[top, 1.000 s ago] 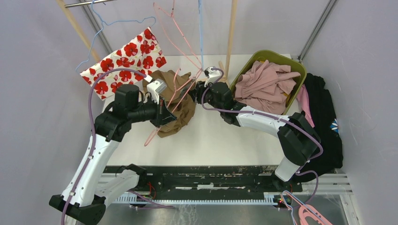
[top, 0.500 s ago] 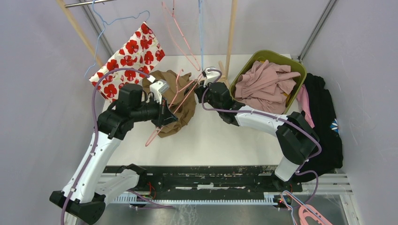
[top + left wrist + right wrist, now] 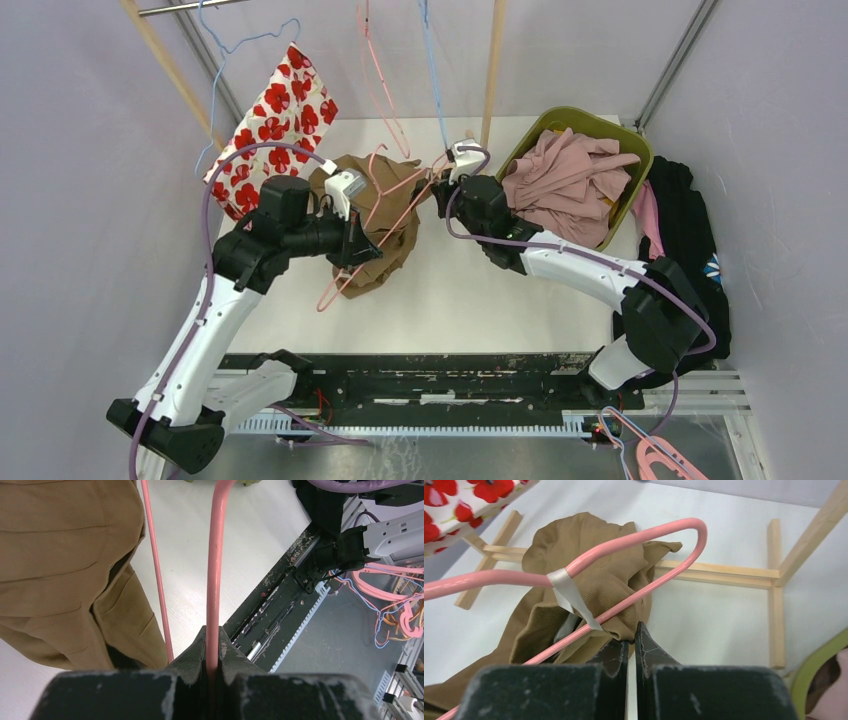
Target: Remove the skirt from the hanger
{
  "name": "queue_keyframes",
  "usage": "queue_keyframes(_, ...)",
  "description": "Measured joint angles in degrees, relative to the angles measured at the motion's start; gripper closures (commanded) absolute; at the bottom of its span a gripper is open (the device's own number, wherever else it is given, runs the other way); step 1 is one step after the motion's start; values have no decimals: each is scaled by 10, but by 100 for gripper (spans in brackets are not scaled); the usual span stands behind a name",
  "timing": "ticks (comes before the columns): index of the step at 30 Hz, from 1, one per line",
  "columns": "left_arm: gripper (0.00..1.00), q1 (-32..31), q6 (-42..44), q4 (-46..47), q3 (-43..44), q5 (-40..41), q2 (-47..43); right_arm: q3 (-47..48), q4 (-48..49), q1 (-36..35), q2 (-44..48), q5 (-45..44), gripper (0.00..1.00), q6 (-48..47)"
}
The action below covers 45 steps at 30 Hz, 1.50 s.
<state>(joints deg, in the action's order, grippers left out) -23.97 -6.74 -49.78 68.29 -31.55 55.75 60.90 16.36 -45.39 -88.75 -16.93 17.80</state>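
The brown corduroy skirt hangs bunched on a pink wire hanger above the white table. My left gripper is shut on the hanger; in the left wrist view the hanger's pink wire runs straight out from between my left gripper's closed fingers, with the skirt to the left. My right gripper is at the skirt's right edge. The right wrist view shows my right gripper shut, its tips nipping a fold of the skirt beneath the hanger's bend.
A red-flowered cloth hangs on a blue hanger at back left. An olive basket of pink clothes stands at back right, and a black garment lies beside it. Wooden posts and a hanging pink hanger are behind.
My right gripper has closed on the skirt's edge and shifted slightly right. The left arm has barely moved with the hanger. The flowered cloth has swung a little.
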Motion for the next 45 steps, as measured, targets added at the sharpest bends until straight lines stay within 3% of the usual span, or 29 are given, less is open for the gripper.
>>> queue_keyframes(12, 97, -5, 2, 0, 5, 16, 12, 29, -66, 40, 5, -34, 99, -92)
queue_keyframes(19, 97, -10, 17, 25, 10, 34, 24, 82, -111, 158, -1, 18, 99, -105)
queue_keyframes(26, 97, -10, 19, 51, 15, 47, 31, 169, -119, 178, -55, 73, 99, -115)
queue_keyframes(31, 97, -12, 19, 39, 16, 60, 31, 166, -139, 178, -63, 94, 99, -76)
queue_keyframes(39, 97, -12, 18, 40, 31, 103, 44, 72, -158, 85, -32, 96, 99, -2)
queue_keyframes(45, 97, -12, 11, 142, 46, 135, 69, 75, -181, -43, -28, 131, 99, 40)
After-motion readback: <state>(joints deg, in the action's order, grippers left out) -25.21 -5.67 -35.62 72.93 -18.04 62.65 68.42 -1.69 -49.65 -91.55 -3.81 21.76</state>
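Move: The white hanging loop on the pink hanger's right-hand end lies about 3 cm to my right hand's left and 2 cm ahead, some 2 cm up. The hanger's bare tip is roughly 4 cm ahead, 2 cm right and 3 cm up; the brown skirt's bulk is 10 cm left, 6 cm back and 12 cm below. From my left hand, holding the hanger, the loop is some 14 cm ahead and 8 cm right, about level. Keeping the waistband corner pinched, my right hand draws it out to the right and forward past the hanger's end, about 11 cm each way and rising a little, then sweeps back and left by some 17 cm each way, sinking and turning counter-clockwise. My left hand keeps its grip on the hanger, edges forward, then late on carries it more quickly forward and up, about 8 cm forward in all. ##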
